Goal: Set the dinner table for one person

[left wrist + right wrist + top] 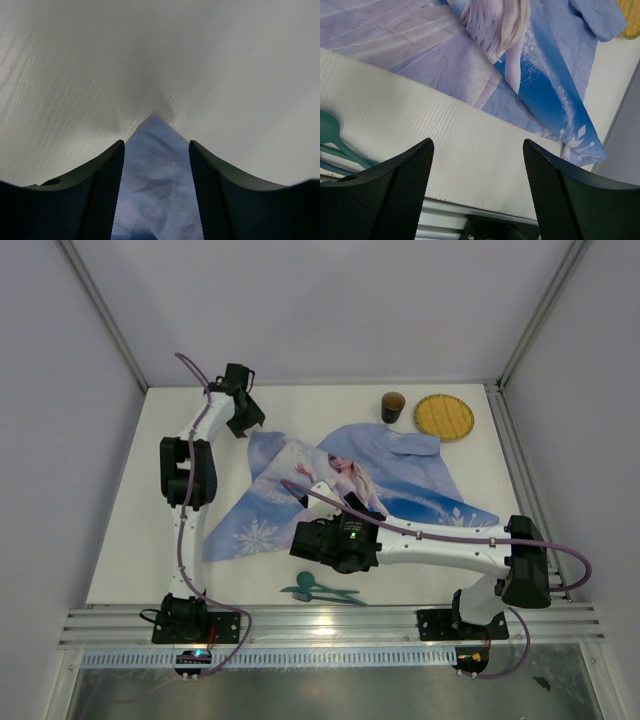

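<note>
A crumpled blue printed cloth (380, 475) lies across the middle of the white dinner table (130, 540). My left gripper (243, 420) is at the cloth's far left corner. In the left wrist view it (156, 145) is open, and the pointed cloth corner (155, 175) lies between its fingers, apart from both pads. My right gripper (300, 540) hovers over the near edge of the cloth. It (477, 145) is open above bare tabletop (395, 100), with nothing between its fingers. The cloth's (445, 65) near edge runs just beyond it.
A teal spoon and fork (318, 590) lie by the front rail and show at the left in the right wrist view (332, 140). A brown cup (392, 407) and a yellow woven plate (444, 416) stand at the back right. The aluminium rail (330, 625) borders the near edge.
</note>
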{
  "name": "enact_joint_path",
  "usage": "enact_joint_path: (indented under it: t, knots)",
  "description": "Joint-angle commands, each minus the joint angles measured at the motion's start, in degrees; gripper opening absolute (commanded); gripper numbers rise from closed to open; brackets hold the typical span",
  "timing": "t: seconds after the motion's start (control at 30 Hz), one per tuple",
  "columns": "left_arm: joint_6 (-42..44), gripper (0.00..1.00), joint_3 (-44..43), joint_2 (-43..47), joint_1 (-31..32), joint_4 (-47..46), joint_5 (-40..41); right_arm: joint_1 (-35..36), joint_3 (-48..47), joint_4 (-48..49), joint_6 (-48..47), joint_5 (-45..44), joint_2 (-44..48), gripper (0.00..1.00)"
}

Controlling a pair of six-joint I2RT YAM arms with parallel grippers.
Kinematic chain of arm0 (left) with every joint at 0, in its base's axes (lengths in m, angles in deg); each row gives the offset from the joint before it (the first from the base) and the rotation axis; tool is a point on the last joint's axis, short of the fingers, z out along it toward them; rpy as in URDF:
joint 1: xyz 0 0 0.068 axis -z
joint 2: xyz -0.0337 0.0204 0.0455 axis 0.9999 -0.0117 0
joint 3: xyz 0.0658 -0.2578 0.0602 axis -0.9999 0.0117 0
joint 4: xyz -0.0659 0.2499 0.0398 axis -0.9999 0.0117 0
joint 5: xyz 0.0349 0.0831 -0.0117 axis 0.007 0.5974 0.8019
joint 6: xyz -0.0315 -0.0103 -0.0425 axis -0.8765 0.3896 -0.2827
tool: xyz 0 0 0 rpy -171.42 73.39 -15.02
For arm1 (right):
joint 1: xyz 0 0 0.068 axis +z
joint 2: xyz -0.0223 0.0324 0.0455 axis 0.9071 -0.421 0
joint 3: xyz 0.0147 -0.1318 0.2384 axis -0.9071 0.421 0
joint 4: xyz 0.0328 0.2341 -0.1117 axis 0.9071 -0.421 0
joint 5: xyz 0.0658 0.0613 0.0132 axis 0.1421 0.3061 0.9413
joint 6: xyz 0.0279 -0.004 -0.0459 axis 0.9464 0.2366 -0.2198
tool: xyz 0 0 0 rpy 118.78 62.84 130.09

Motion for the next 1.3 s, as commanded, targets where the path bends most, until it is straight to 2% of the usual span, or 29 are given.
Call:
enact_joint_path:
  t: [0.0, 0.37, 0.5, 0.8, 1.0, 1.03, 1.27]
  knots:
    - [1.12, 0.57, -1.08, -1.01, -0.14, 0.32, 0.75, -0.09, -1.59, 0.65, 0.36, -1.16, 0.18, 0.76]
    - [2.09, 0.55, 0.67, -1.71, -0.14, 0.67, 1.45, -0.09, -2.03, 0.47, 0.45, -1.16, -0.26, 0.76]
    - [2.44, 0.51, 0.85, -1.80, -0.14, 0.85, 1.63, -0.09, -2.20, 0.47, 0.71, -1.07, -0.53, 0.76]
    - [2.53, 0.20, 0.94, -2.15, -0.14, 1.29, 1.98, -0.09, -1.94, 0.56, 1.07, -1.07, -0.70, 0.76]
    - [2.88, 0.06, 0.85, -2.24, -0.14, 1.37, 1.98, -0.18, -1.76, 0.74, 1.06, -1.16, -1.41, 0.76]
    - [2.79, 0.00, 0.94, -2.24, -0.14, 1.46, 2.07, -0.09, -1.76, 0.65, 1.07, -1.24, -1.32, 0.76]
    - [4.28, 0.00, -3.01, -2.42, -0.14, 4.35, 5.66, -0.09, -1.32, 0.65, 1.07, -1.77, -1.05, 0.76]
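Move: Just under the open left fingers, some 2 cm below and barely 1 cm back and to the left, lies the tablecloth's far-left corner. The printed face is roughly 31 cm to that hand's right and 11 cm back; the cup stands about 48 cm right and 5 cm farther out, its middle about 2 cm above the hand. From the idle right hand the corner lies around 39 cm ahead, 36 cm left and 15 cm below. Sinking about 2 cm onto the tablecloth corner, with roughly 1 cm of drift back and to the left, the left hand brings its half-open fingertips down to the table. Most of the drop comes first; the fingers then close fully and pinch the corner just behind its tip, the wrist staying nearly unchanged. ##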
